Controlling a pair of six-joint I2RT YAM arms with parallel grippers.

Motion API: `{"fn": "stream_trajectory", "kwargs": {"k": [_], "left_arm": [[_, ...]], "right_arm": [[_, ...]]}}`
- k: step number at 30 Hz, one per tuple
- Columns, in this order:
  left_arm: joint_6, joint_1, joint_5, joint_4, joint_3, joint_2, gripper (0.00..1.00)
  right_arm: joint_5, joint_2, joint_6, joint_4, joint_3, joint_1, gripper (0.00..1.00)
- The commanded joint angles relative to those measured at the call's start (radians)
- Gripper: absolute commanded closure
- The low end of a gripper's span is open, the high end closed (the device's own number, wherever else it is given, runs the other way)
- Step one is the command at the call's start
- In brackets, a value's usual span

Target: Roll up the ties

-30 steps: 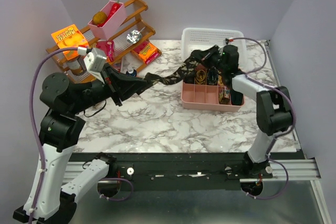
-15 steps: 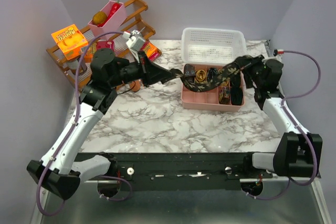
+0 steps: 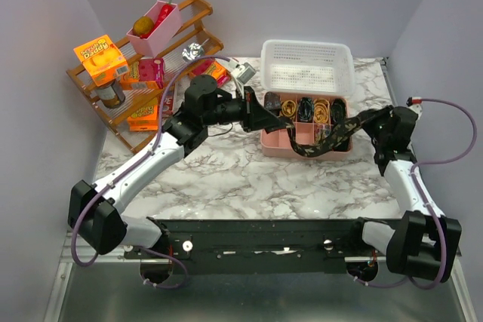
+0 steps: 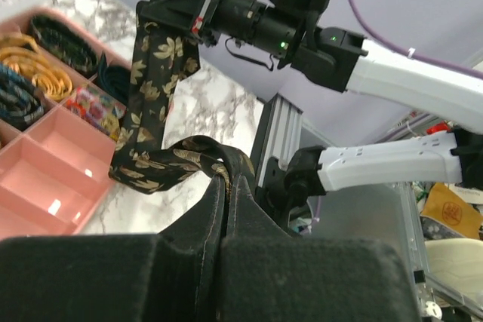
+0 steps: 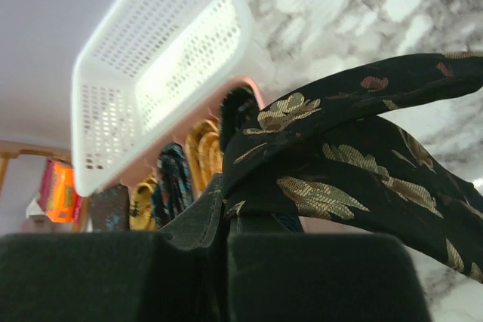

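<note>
A black tie with gold leaf pattern (image 3: pixel 326 140) hangs slack between my two grippers, over the front of the pink divided tray (image 3: pixel 302 149). My left gripper (image 3: pixel 262 116) is shut on one end at the tray's left side; in the left wrist view the tie (image 4: pixel 154 107) loops up from my shut jaws (image 4: pixel 226 180). My right gripper (image 3: pixel 368 121) is shut on the other end, right of the tray; in the right wrist view the tie (image 5: pixel 343 152) folds over my jaws (image 5: pixel 230 213). Several rolled ties (image 3: pixel 289 106) fill the tray's back compartments.
A white mesh basket (image 3: pixel 306 51) stands behind the pink tray. A wooden rack (image 3: pixel 121 111) with snack boxes, a jar and a pink bin (image 3: pixel 155 28) is at the back left. The table is white marble (image 3: pixel 226 171).
My left arm has swung right, up to the pink tray. My right gripper has pulled back to the right. The tie, earlier stretched across the table, now sags between them at the tray.
</note>
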Motion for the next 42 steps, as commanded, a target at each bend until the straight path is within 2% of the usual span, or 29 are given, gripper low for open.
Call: {"fn": "stream_trajectory", "kwargs": {"k": [1, 6, 10, 14, 17, 23, 26, 34, 39, 42], "left_arm": [[0.008, -0.008, -0.09, 0.025, -0.093, -0.046, 1.0], [0.058, -0.004, -0.206, -0.123, -0.159, -0.151, 1.0], [0.058, 0.015, -0.256, -0.183, -0.211, -0.235, 1.0], [0.038, 0.045, -0.252, -0.193, -0.247, -0.286, 1.0], [0.046, 0.07, -0.247, -0.223, -0.25, -0.316, 1.0], [0.012, 0.092, -0.186, -0.188, -0.28, -0.329, 1.0], [-0.004, 0.092, -0.16, -0.147, -0.302, -0.326, 1.0], [0.025, 0.092, -0.114, -0.162, -0.308, -0.33, 1.0], [0.049, 0.093, -0.144, -0.219, -0.311, -0.368, 1.0], [0.058, 0.098, -0.17, -0.245, -0.305, -0.387, 1.0]], "right_arm": [[-0.007, 0.063, -0.017, -0.052, -0.079, -0.007, 1.0], [-0.098, 0.13, 0.039, -0.027, -0.171, -0.007, 1.0], [-0.113, 0.091, 0.06, -0.007, -0.274, -0.007, 1.0], [-0.083, -0.052, 0.056, -0.022, -0.316, -0.007, 0.99], [-0.075, -0.077, 0.04, -0.096, -0.294, -0.009, 1.0], [-0.083, -0.12, 0.034, -0.136, -0.294, -0.018, 1.0], [-0.081, -0.163, 0.034, -0.199, -0.281, -0.022, 1.0], [-0.083, -0.33, -0.01, -0.387, -0.227, -0.027, 1.0], [-0.116, -0.429, 0.01, -0.421, -0.316, -0.027, 1.0], [-0.185, -0.43, 0.039, -0.411, -0.388, -0.027, 0.99]]}}
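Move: Both my hands already hold the black floral tie, sagging in a loop over the pink box. The bare marble before the box lies about 8 cm right of my left hand, 1 cm ahead and some 33 below; from my right hand it is 12 back, 16 left and 18 down. The box's middle is 16 cm ahead and 9 right of my left hand, and 3 ahead and 15 left of my right. The white basket stands about 17 cm beyond the box. I first sink both hands, then draw the tie out in front of the pink box: my right hand drops about 9 cm and pulls back some 11 towards my base, edging left as its fingertips tip down. My left hand goes about 8 cm left, ending 6 lower, turning roughly 15 degrees counter-clockwise. Both grippers keep their pinch. ##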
